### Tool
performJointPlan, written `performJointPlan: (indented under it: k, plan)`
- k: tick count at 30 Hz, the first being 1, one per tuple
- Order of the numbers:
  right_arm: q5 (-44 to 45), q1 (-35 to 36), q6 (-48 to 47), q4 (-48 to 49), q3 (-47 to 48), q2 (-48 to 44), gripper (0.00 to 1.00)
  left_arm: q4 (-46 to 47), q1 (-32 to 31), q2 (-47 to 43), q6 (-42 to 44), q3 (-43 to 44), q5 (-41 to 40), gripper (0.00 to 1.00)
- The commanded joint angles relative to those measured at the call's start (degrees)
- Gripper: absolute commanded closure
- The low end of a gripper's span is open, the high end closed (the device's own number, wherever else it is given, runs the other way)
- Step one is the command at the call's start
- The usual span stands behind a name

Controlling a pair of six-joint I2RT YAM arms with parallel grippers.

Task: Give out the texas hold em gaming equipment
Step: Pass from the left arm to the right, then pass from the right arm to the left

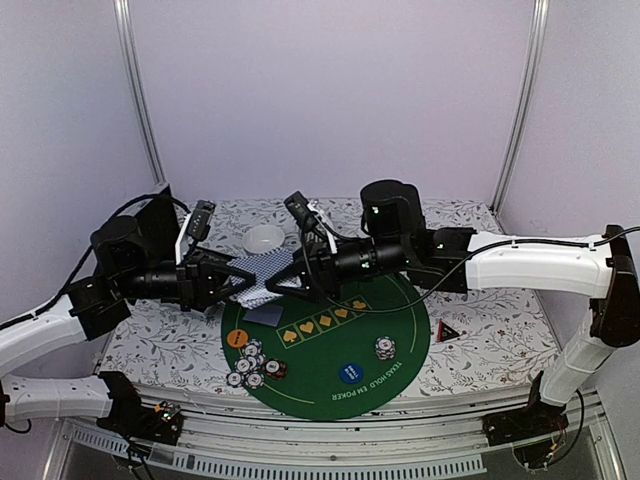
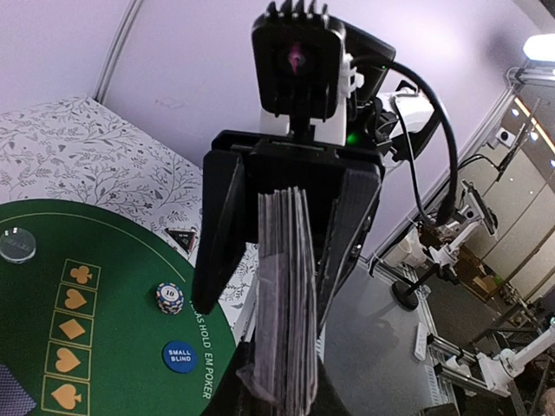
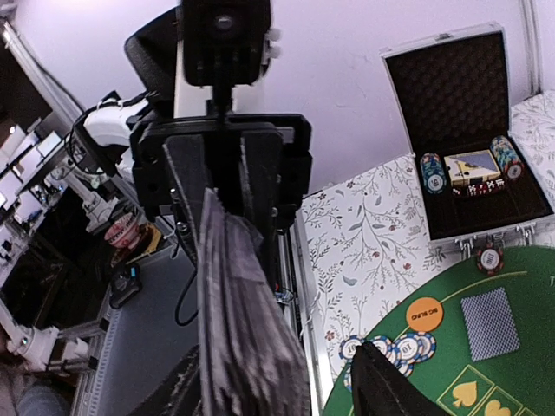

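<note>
A deck of grey-blue-backed playing cards [image 1: 262,277] hangs between my two grippers above the mat's far left part. My left gripper [image 1: 238,280] is shut on the deck [image 2: 290,295] at its near end [image 2: 290,400]. My right gripper [image 1: 287,279] is open, its fingers [image 2: 221,234] spread around the deck's other end. In the right wrist view the cards [image 3: 243,329] splay between my wide-apart right gripper [image 3: 277,390]. One card [image 1: 265,315], an orange disc [image 1: 236,338], several loose chips [image 1: 252,366], a chip stack [image 1: 386,348] and a blue disc [image 1: 349,374] lie on the mat. A red-black triangle [image 1: 447,331] lies right of it.
The round green mat [image 1: 400,310] covers the flowered tablecloth's middle. A white bowl [image 1: 265,238] stands behind the grippers. An open aluminium case [image 3: 468,130] with chips and cards sits at the mat's far left. A pale disc [image 2: 17,244] lies on the mat.
</note>
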Motion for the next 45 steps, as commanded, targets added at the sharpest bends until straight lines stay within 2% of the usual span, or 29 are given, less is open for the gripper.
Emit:
performJointPlan:
  k: [1, 4, 6, 7, 8, 9, 12, 13, 16, 19, 23, 26, 28, 30, 35, 37, 41, 45]
  plan:
    - [-5.6, 0.0, 0.2, 0.2, 1.9, 0.9, 0.61, 0.9, -2.0, -0.1, -0.4, -0.8, 1.2, 1.00]
    - [-7.1, 0.5, 0.8, 0.1, 2.1, 1.6, 0.79, 0.2, -2.8, 0.1, 0.2, -0.8, 1.0, 1.00]
    - [-7.4, 0.6, 1.4, 0.1, 1.9, 1.6, 0.96, -0.8, -3.1, 0.2, 1.3, -0.4, 1.1, 1.00]
    - [-6.8, 0.6, 2.1, 0.0, 1.6, 1.3, 0.97, -1.7, -3.2, 0.0, 2.4, -0.1, 1.0, 1.00]
    - [-5.8, 0.6, 2.7, -0.2, 1.2, 1.0, 0.98, -2.9, -3.4, -0.1, 3.4, 0.2, 0.5, 0.92]
    - [-4.6, 0.6, 3.3, -0.7, 1.0, 0.7, 0.98, -4.3, -3.6, -0.5, 5.0, 0.4, -1.4, 0.75]
    - [-2.8, 0.2, 5.7, -5.2, 2.2, 0.8, 0.98, -9.8, -5.5, -2.9, 14.1, 1.6, -12.3, 0.15]
    - [-2.3, -0.1, 6.7, -6.6, 2.7, 0.7, 0.98, -12.1, -7.0, -4.1, 18.9, 2.6, -16.6, 0.04]
    - [-2.4, -2.0, 10.0, -8.4, 1.4, 0.2, 0.98, -17.6, -13.2, -5.2, 33.7, 6.1, -30.9, 0.02]
    - [-2.2, -2.9, 14.0, -8.4, 0.1, -0.6, 0.98, -20.1, -22.3, -4.6, 46.4, 8.1, -43.9, 0.02]
    - [-3.2, -2.8, 16.0, -8.4, 0.5, 0.2, 0.98, -22.2, -36.2, 1.6, 64.4, 7.6, -61.7, 0.02]
    - [-3.3, -2.4, 16.8, -8.8, 0.6, 0.9, 0.98, -16.1, -41.2, 6.7, 74.0, 4.8, -74.4, 0.02]
    - [-3.3, -1.8, 16.9, -9.0, 0.7, 1.2, 0.98, -11.1, -41.1, 8.4, 77.6, 4.5, -78.2, 0.02]
    - [-3.8, -1.4, 17.0, -9.1, 0.8, 1.5, 0.98, -7.1, -40.5, 9.0, 77.6, 5.2, -78.9, 0.02]
    - [-4.1, -1.1, 17.1, -9.0, 0.2, 1.8, 0.98, -6.6, -38.0, 9.8, 74.2, 7.0, -75.5, 0.02]
    - [-4.1, -1.0, 17.1, -8.8, 0.2, 1.8, 0.98, -9.6, -34.8, 10.2, 71.4, 8.4, -72.8, 0.02]
    - [-3.9, -1.0, 17.3, -8.1, 0.5, 1.8, 0.98, -22.1, -28.6, 12.1, 62.5, 13.9, -59.1, 0.02]
    - [-4.4, -0.9, 17.5, -7.8, 1.2, 2.5, 0.98, -23.2, -27.2, 13.0, 62.5, 13.9, -56.9, 0.02]
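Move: The card deck stands on edge in the left fingers, its middle some 4 cm to their right and 2 cm ahead; from the half-open right hand it lies about 3 cm left, 2 cm ahead, level. On the mat, some 26 cm below the right hand, a loose card lies roughly 12 cm ahead and 5 cm left; the white bowl stands about 19 cm beyond that card. Right pinches the card deck, sinking about 3 cm; left lets go, dips back, then forward, turning some 80 degrees. ##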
